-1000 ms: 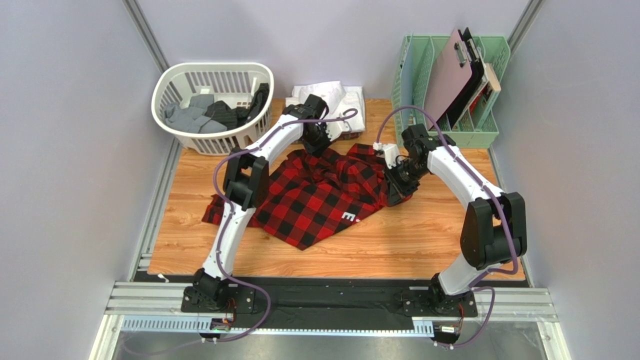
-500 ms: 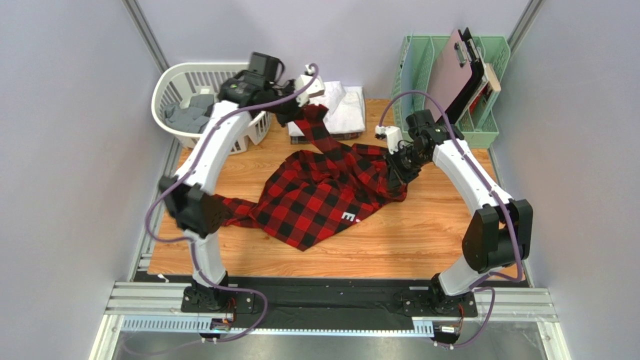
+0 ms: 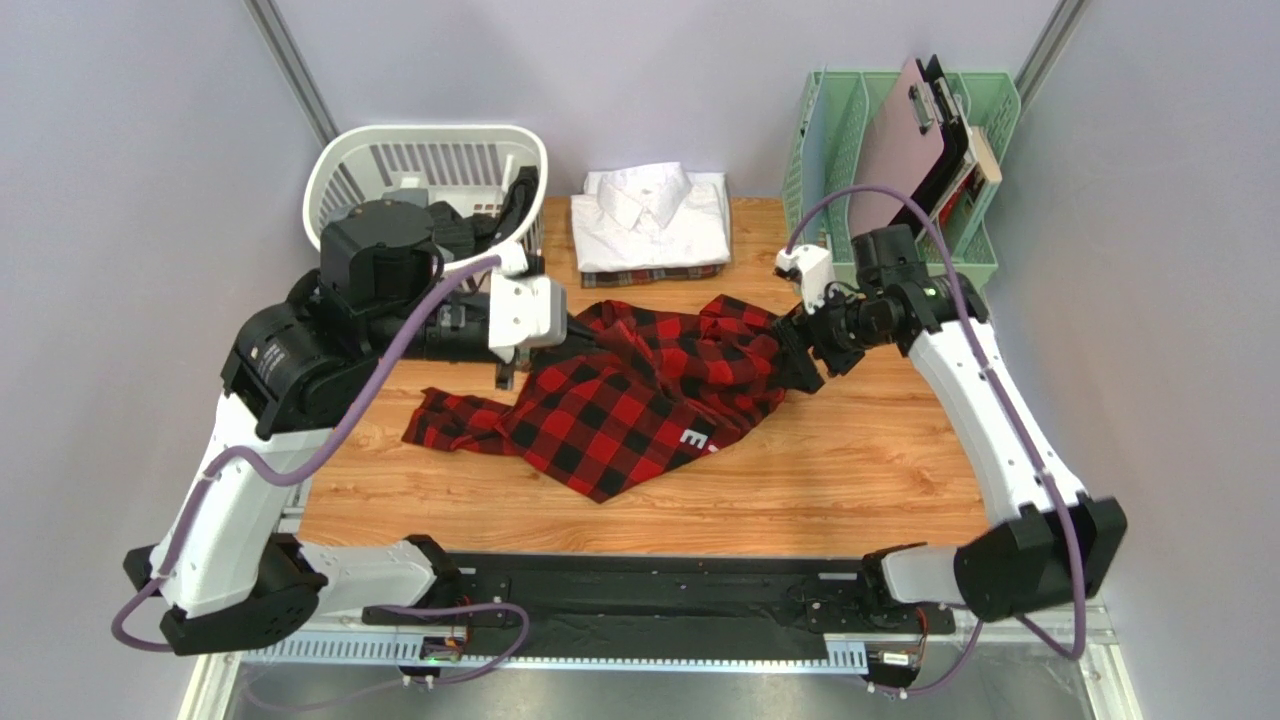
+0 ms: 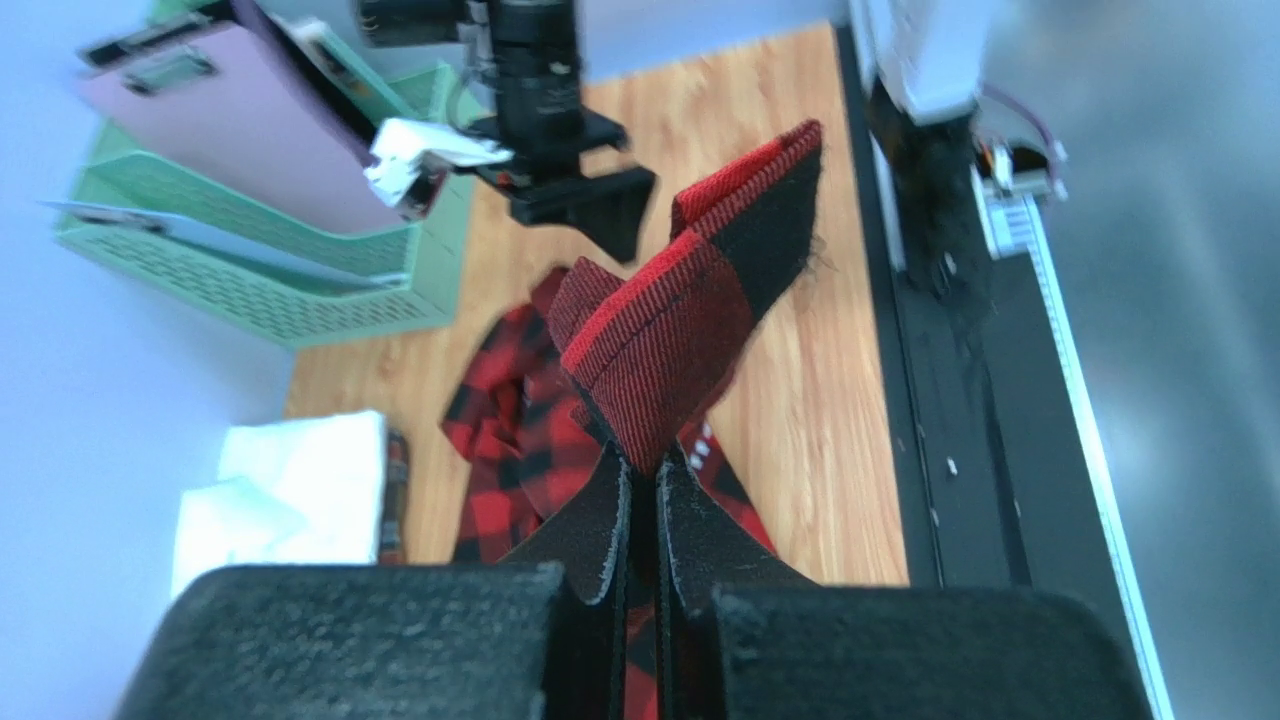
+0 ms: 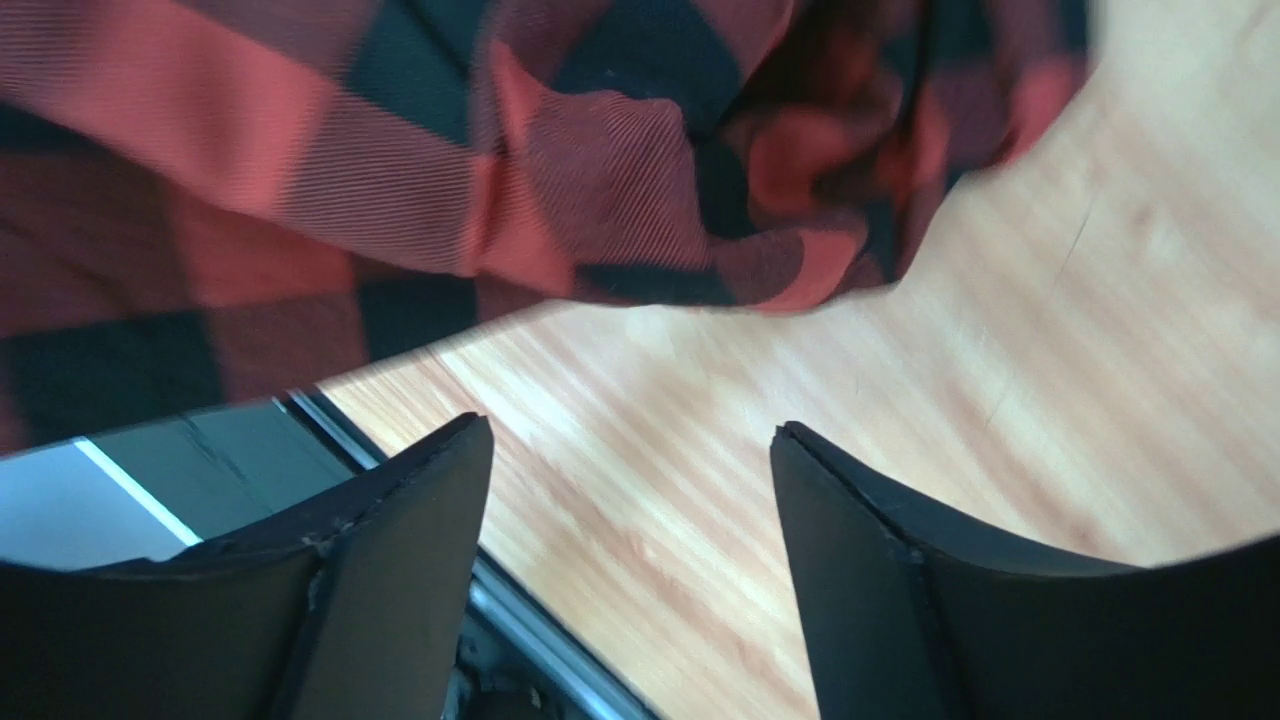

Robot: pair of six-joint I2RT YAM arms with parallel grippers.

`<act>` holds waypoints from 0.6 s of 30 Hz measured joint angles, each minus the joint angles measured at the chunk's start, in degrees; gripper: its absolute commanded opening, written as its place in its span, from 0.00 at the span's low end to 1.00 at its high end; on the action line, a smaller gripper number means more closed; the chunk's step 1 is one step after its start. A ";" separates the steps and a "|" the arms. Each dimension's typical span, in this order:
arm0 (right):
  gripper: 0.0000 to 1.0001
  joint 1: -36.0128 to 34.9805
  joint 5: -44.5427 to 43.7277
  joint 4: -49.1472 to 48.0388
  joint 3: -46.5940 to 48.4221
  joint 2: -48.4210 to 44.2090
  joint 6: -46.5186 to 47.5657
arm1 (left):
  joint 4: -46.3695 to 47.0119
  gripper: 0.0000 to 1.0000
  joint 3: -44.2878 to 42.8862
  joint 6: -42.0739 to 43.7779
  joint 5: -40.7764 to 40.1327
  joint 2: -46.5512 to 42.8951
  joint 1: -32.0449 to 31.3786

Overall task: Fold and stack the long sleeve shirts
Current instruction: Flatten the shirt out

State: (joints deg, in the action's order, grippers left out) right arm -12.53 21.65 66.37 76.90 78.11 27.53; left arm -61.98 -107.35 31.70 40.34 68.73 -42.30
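A red-and-black checked flannel shirt (image 3: 639, 405) lies crumpled in the middle of the wooden table (image 3: 842, 480). My left gripper (image 3: 573, 327) is at its left back corner, raised above the table. In the left wrist view that gripper (image 4: 643, 468) is shut on a folded ridge of the flannel (image 4: 691, 323). My right gripper (image 3: 796, 360) hangs at the shirt's right edge. Its jaws (image 5: 631, 438) stand open with only bare wood between them, and the flannel (image 5: 451, 165) lies just beyond the tips. A folded white shirt (image 3: 657, 210) rests on a dark plaid one (image 3: 655, 276) at the back.
A white laundry basket (image 3: 361, 162) holding grey and dark clothes stands at the back left, partly behind my left arm. A green file rack (image 3: 902, 263) with clipboards is at the back right. The black rail (image 3: 646, 578) runs along the near edge.
My left arm swung from the back of the table toward the left, carrying the flannel's corner with it. My right gripper opened and let go of the shirt's right edge.
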 measured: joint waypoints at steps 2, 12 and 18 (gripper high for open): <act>0.79 0.13 3.98 -1.57 1.53 -3.45 -2.10 | 3.43 0.00 -3.48 -4.42 -3.87 2.05 -1.46; 1.00 -1.07 20.87 -12.22 0.79 -22.60 -9.20 | 17.64 0.00 -17.53 -21.22 -20.24 29.94 -1.92; 1.00 -5.42 16.13 -22.23 -5.03 -25.92 -13.00 | 20.61 0.00 -19.52 -25.29 -20.87 34.12 -1.92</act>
State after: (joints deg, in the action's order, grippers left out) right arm -17.96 37.78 44.14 71.88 52.18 14.52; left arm -41.36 -126.87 6.42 19.46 102.85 -44.23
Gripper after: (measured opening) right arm 0.998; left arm 0.018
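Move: The left gripper, still pinching an end of the plaid shirt, is about 40 cm above the table; the shirt's right end lies about 24 cm ahead and 25 cm to its right. The white lettering is some 13 cm ahead and 16 cm right, the white shirt stack 45 cm ahead and 9 cm right. From the empty right gripper, the shirt's right end lies about 11 cm ahead, 9 cm left and 16 cm below; the lettering is level with it, 18 cm left. Swing the left gripper about 18 cm forward and 13 cm right, high over the shirt towards its right end, arching up slightly before dipping, with the wrist turning some 25 degrees counter-clockwise; keep the pinch. Meanwhile raise the right gripper 15 cm, easing left and a little back, tilt its fingers up and left, and spread them fully beside the rising cloth. ##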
